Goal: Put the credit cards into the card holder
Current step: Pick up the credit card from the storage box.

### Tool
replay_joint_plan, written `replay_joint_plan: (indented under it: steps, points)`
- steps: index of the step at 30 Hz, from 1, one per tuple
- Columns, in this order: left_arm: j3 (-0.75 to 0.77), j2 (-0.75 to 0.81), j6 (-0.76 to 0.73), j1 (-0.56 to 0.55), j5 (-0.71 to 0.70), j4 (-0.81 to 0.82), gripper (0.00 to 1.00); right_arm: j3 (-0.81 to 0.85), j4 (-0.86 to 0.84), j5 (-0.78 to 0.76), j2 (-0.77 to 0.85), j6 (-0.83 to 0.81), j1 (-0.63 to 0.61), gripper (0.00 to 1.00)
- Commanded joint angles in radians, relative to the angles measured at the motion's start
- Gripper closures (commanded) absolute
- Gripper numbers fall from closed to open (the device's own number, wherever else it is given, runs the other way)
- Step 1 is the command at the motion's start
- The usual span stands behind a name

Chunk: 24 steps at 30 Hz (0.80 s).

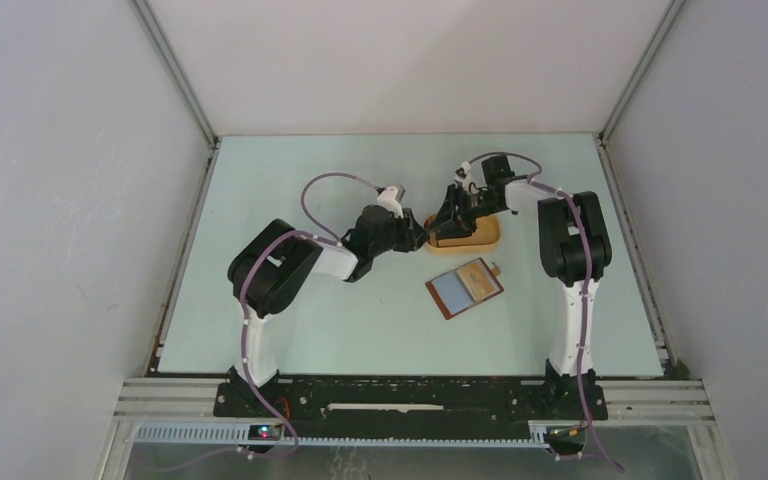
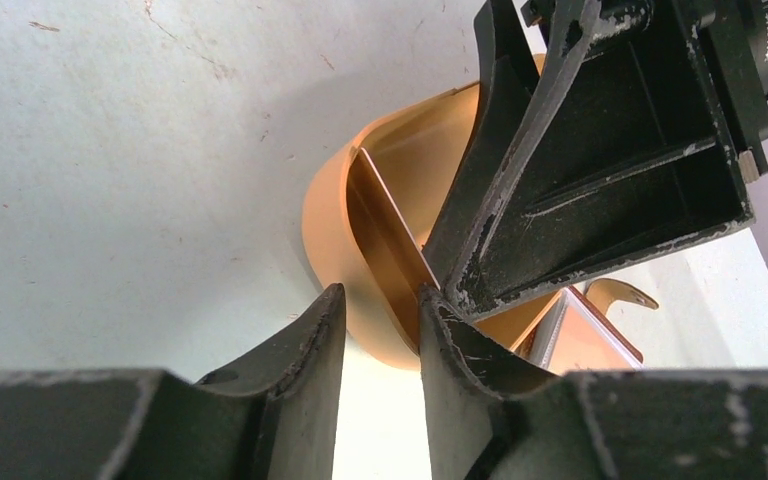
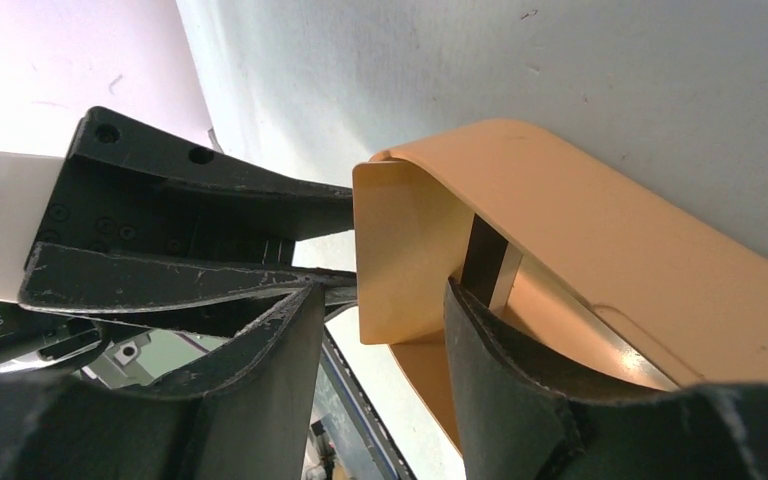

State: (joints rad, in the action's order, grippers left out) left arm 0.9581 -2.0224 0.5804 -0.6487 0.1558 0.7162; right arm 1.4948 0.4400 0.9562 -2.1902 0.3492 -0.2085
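A credit card (image 3: 487, 262) with a dark stripe stands on edge inside the orange tray (image 3: 580, 200), leaning on its wall; it shows as a thin sheet (image 2: 385, 225) in the left wrist view. My right gripper (image 3: 385, 300) is open, one finger inside the tray against the card. My left gripper (image 2: 380, 295) is open at the tray's (image 2: 325, 220) rim, tip to tip with the right gripper's fingers (image 2: 580, 150). The card holder (image 1: 465, 288) lies open nearer the arms with a bluish card (image 1: 452, 290) on it.
The orange tray (image 1: 488, 237) sits right of the table's middle, with both grippers (image 1: 423, 236) (image 1: 448, 218) crowded at its left end. The card holder (image 2: 585, 340) lies just beyond the tray in the left wrist view. White walls enclose the table on three sides.
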Motion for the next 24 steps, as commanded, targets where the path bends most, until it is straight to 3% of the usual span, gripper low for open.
replay_joint_plan:
  steps: [1, 11, 24]
  points:
    - [0.058, -0.014, 0.012, -0.029, 0.128, 0.010, 0.61, -0.032, -0.052, -0.007, -0.052, 0.075, 0.002, 0.42]
    - [0.063, -0.024, 0.014, -0.028, 0.148, 0.032, 0.59, -0.063, -0.106, -0.001, -0.048, 0.172, 0.001, 0.42]
    - [0.064, -0.025, 0.014, -0.029, 0.144, 0.032, 0.58, -0.045, -0.013, -0.170, -0.001, 0.052, 0.000, 0.72]
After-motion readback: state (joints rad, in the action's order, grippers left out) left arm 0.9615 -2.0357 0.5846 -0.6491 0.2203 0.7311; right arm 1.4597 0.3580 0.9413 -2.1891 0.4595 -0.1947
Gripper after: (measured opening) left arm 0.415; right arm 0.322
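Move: Just ahead of the right fingertips, the orange credit card stands steeply in the left end of the storage box, its middle about 1 cm forward, 1 cm left and 2 cm below that hand. The box's middle lies roughly 5 cm to the right, level fore and aft; the open card holder is some 11 cm back and 5 cm right. From the left hand, astride the box's near-left rim, the card is about 3 cm right and 1 cm ahead. Closing around the credit card, the right hand first rises and edges forward a little under 1 cm, then sinks about 1 cm as its fingers narrow from just over half open to a third, one on the printed face, the other behind. The left hand eases about 1 cm back and right, still straddling the box rim, its fingers parted. ##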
